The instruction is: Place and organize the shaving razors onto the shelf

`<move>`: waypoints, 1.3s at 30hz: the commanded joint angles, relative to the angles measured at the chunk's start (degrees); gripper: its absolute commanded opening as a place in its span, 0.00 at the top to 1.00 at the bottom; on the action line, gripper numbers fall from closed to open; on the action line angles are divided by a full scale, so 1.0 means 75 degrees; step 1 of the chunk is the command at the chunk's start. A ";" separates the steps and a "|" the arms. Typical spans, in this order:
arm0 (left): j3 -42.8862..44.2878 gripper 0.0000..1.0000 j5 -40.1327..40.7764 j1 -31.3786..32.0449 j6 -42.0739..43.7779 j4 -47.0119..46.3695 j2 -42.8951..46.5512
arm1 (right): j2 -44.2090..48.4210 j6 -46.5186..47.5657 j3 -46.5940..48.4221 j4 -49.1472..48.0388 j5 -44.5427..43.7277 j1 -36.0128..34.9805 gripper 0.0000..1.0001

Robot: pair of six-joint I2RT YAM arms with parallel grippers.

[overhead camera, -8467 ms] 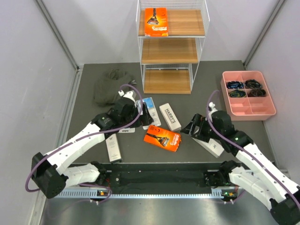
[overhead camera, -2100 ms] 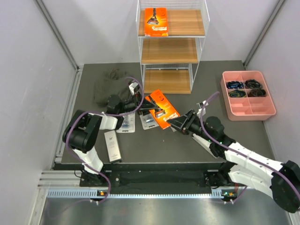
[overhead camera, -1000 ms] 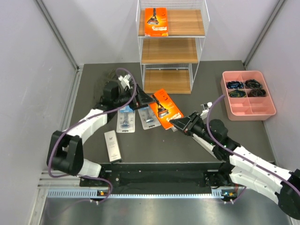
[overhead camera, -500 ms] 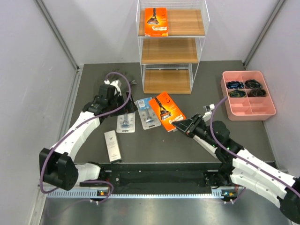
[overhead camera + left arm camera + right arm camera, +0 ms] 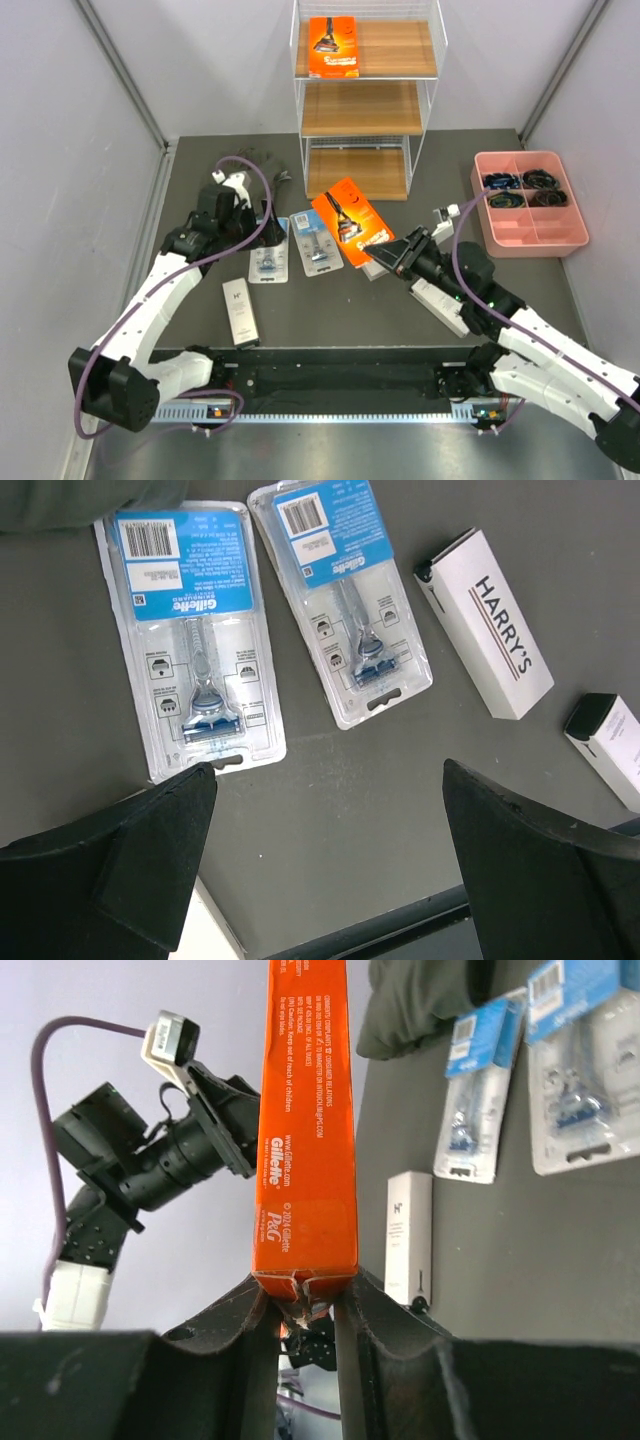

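My right gripper [image 5: 392,256] is shut on a flat orange razor box [image 5: 349,217] and holds it tilted above the table, in front of the shelf [image 5: 365,105]. In the right wrist view the box [image 5: 308,1130] stands edge-on between my fingers [image 5: 250,1360]. A second orange box [image 5: 333,47] lies on the shelf's top tier. Two blue blister packs [image 5: 268,255] [image 5: 316,243] lie flat on the table, and show in the left wrist view [image 5: 195,640] [image 5: 345,600]. My left gripper [image 5: 248,218] is open and empty above them. White boxes lie at the left [image 5: 238,310], the centre [image 5: 490,620] and under my right arm [image 5: 440,300].
A pink compartmented tray [image 5: 530,238] with dark items stands at the right. A dark cloth [image 5: 235,175] lies at the back left, beside my left wrist. The shelf's middle and bottom tiers hold nothing.
My left gripper has drawn back to the left, away from the orange box. My right gripper has shifted the orange box slightly up and left, toward the shelf.
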State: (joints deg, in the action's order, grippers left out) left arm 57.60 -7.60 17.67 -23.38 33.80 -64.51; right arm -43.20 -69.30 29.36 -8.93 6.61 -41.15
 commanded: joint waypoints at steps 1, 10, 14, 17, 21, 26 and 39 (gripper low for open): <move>0.0007 0.01 0.0134 -0.0036 0.0234 -0.0089 0.0211 | -0.0414 0.0438 0.1110 -0.0333 0.0184 -0.0069 1.00; -0.0180 0.01 -0.0089 -0.0036 0.0246 -0.0077 0.0094 | -0.1938 0.0743 0.3313 -0.0556 0.0852 0.0411 1.00; -0.0274 0.01 -0.0194 -0.0024 0.0211 -0.0112 0.0199 | -0.2571 0.0755 0.4471 -0.0626 0.1204 0.0856 1.00; -0.0298 0.01 -0.0229 -0.0036 0.0211 -0.0136 0.0258 | -0.3028 0.0685 0.5233 -0.0649 0.1415 0.1208 1.00; -0.0298 0.01 -0.0370 -0.0036 0.0176 -0.0183 0.0223 | -0.3590 0.0230 0.5962 -0.0906 0.1556 0.1723 1.00; -0.0251 0.01 -0.0651 -0.0036 0.0117 -0.0323 0.0117 | -0.4434 -0.0018 0.7156 -0.0907 0.1732 0.2309 1.00; -0.0239 0.01 -0.1026 -0.0024 -0.0176 -0.0569 0.0223 | -0.5992 -0.0615 0.9232 -0.0382 0.1381 0.3224 1.00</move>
State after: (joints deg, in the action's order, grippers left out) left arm 55.59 -13.50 17.67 -23.62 33.19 -63.90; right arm -85.80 -72.51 91.24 -11.03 17.93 -18.09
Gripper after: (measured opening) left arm 0.990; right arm 0.230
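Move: The free right half of the top shelf, where the held orange Gillette box is headed, lies about 36 cm ahead of the right hand, 2 cm to its right and 20 cm above. The first razor box stands roughly 13 cm to the left of that space, level with it; the middle shelf is 36 cm ahead of the hand, 4 cm left and at about its height. From the left hand, the free space is some 27 cm ahead, 26 cm right and 26 cm up. Carrying the Gillette box by its near end in a still-shut pinch, the right hand climbs about 25 cm and reaches some 20 cm forward towards the top shelf, the climb easing as the reach goes on. A slight swing left soon turns back to the right; the fingers tip upward about 15 degrees and the hand rolls its left side up and turns a little clockwise. ##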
